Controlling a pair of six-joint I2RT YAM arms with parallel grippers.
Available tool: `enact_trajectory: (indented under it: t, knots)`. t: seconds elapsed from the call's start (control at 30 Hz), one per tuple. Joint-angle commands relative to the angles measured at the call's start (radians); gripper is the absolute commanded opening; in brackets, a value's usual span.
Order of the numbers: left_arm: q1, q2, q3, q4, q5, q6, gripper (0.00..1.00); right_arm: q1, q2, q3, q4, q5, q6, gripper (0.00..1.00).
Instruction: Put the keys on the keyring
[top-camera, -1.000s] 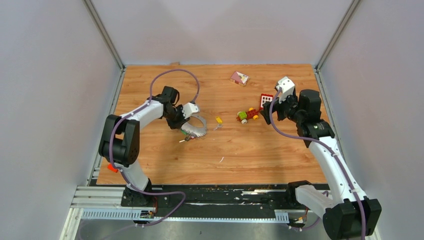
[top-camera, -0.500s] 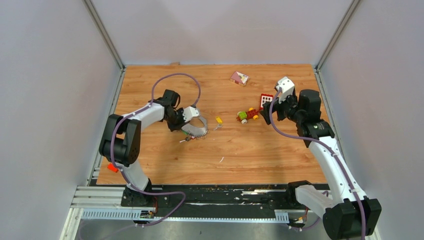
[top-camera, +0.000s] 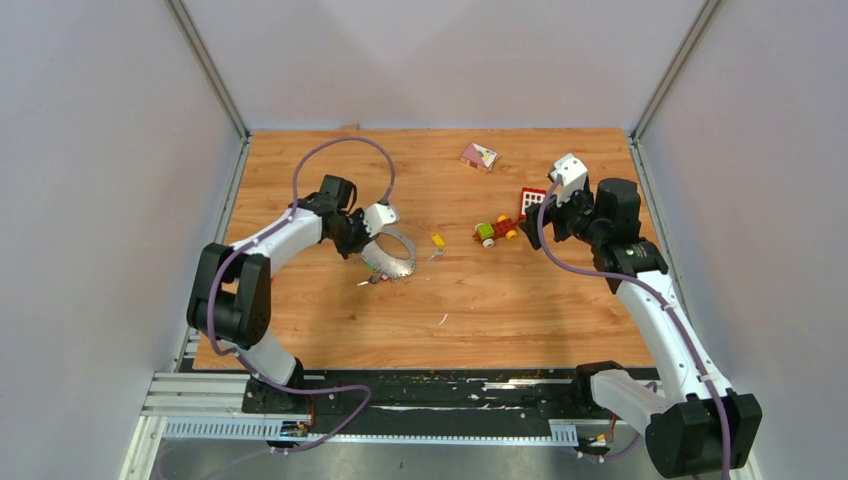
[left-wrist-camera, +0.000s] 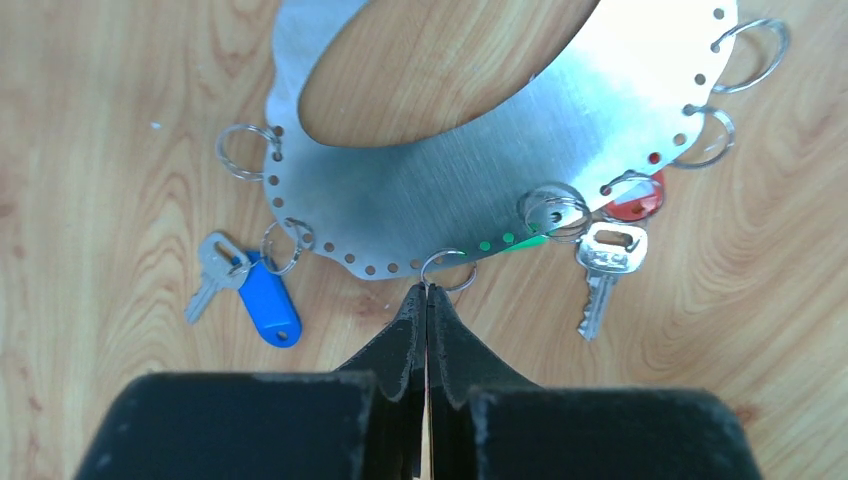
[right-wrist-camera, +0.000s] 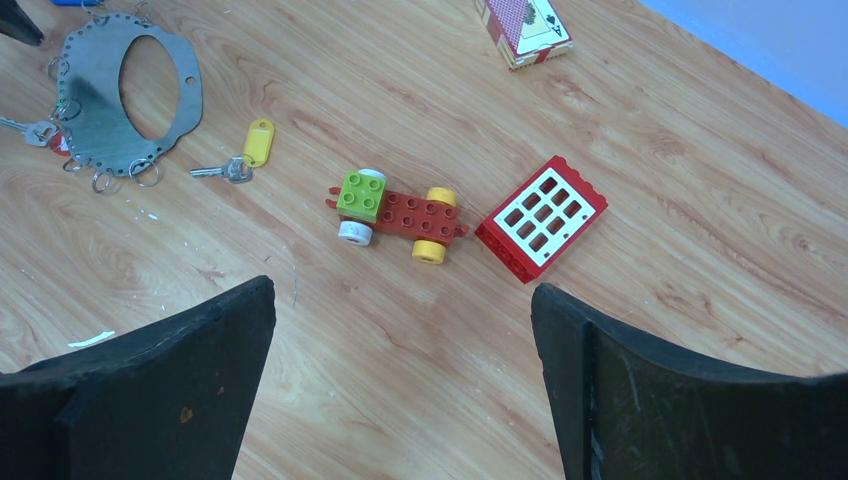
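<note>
The keyring (left-wrist-camera: 450, 190) is a flat grey metal plate with a hollow middle and small split rings along its holed edge. It lies left of centre on the table (top-camera: 405, 262). My left gripper (left-wrist-camera: 427, 290) is shut, its tips pinching one small split ring (left-wrist-camera: 455, 272) at the plate's near edge. A silver key (left-wrist-camera: 605, 262) with a red tag (left-wrist-camera: 638, 198) and another with a blue tag (left-wrist-camera: 268, 300) hang from the plate. A key with a yellow tag (right-wrist-camera: 258, 142) lies loose right of the keyring (right-wrist-camera: 90, 110). My right gripper (right-wrist-camera: 402, 288) hovers open and empty.
A green-red-yellow toy car (right-wrist-camera: 398, 212) and a red block with a white grid (right-wrist-camera: 541, 218) lie below the right gripper. A card box (top-camera: 479, 155) sits at the back. A white scrap (top-camera: 441, 320) lies on the wood. Grey walls enclose the table.
The left gripper has closed fully at the keyring's edge. The keyring looked tipped up half a second ago and lies flatter now. The right arm has not moved.
</note>
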Motion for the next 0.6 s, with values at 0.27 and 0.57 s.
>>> enact_trajectory:
  t: [0.27, 0.57]
  knots:
    - [-0.008, -0.104, 0.019, 0.134, 0.029, -0.160, 0.13, 0.003, 0.006, 0.024, 0.001, -0.021, -0.014, 1.00]
    - [-0.008, 0.184, 0.277, 0.056, -0.093, -0.334, 0.67, 0.004, 0.002, 0.023, -0.001, -0.015, -0.015, 1.00]
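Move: The left hand's shut tips stand about 3 cm over the table, right at the small ring in the metal keyring's left edge. The far ring, at the keyring's far-left corner, is some 6 cm straight ahead of that hand. The keyring's middle lies about 6 cm to the hand's right and 1 cm ahead, the blue-tagged key 5 cm ahead and 3 cm left. From the right hand the far ring is roughly 29 cm left, 8 cm ahead and 21 cm down. The left fingertips come away from the small ring at the keyring's left edge, rising still shut by about 4.5 cm and edging right. The hand then swings forward some 6 cm over the keyring's far-left end, sinking a little towards the far ring, while the fingers open past halfway and the wrist turns about 10 degrees counter-clockwise. ##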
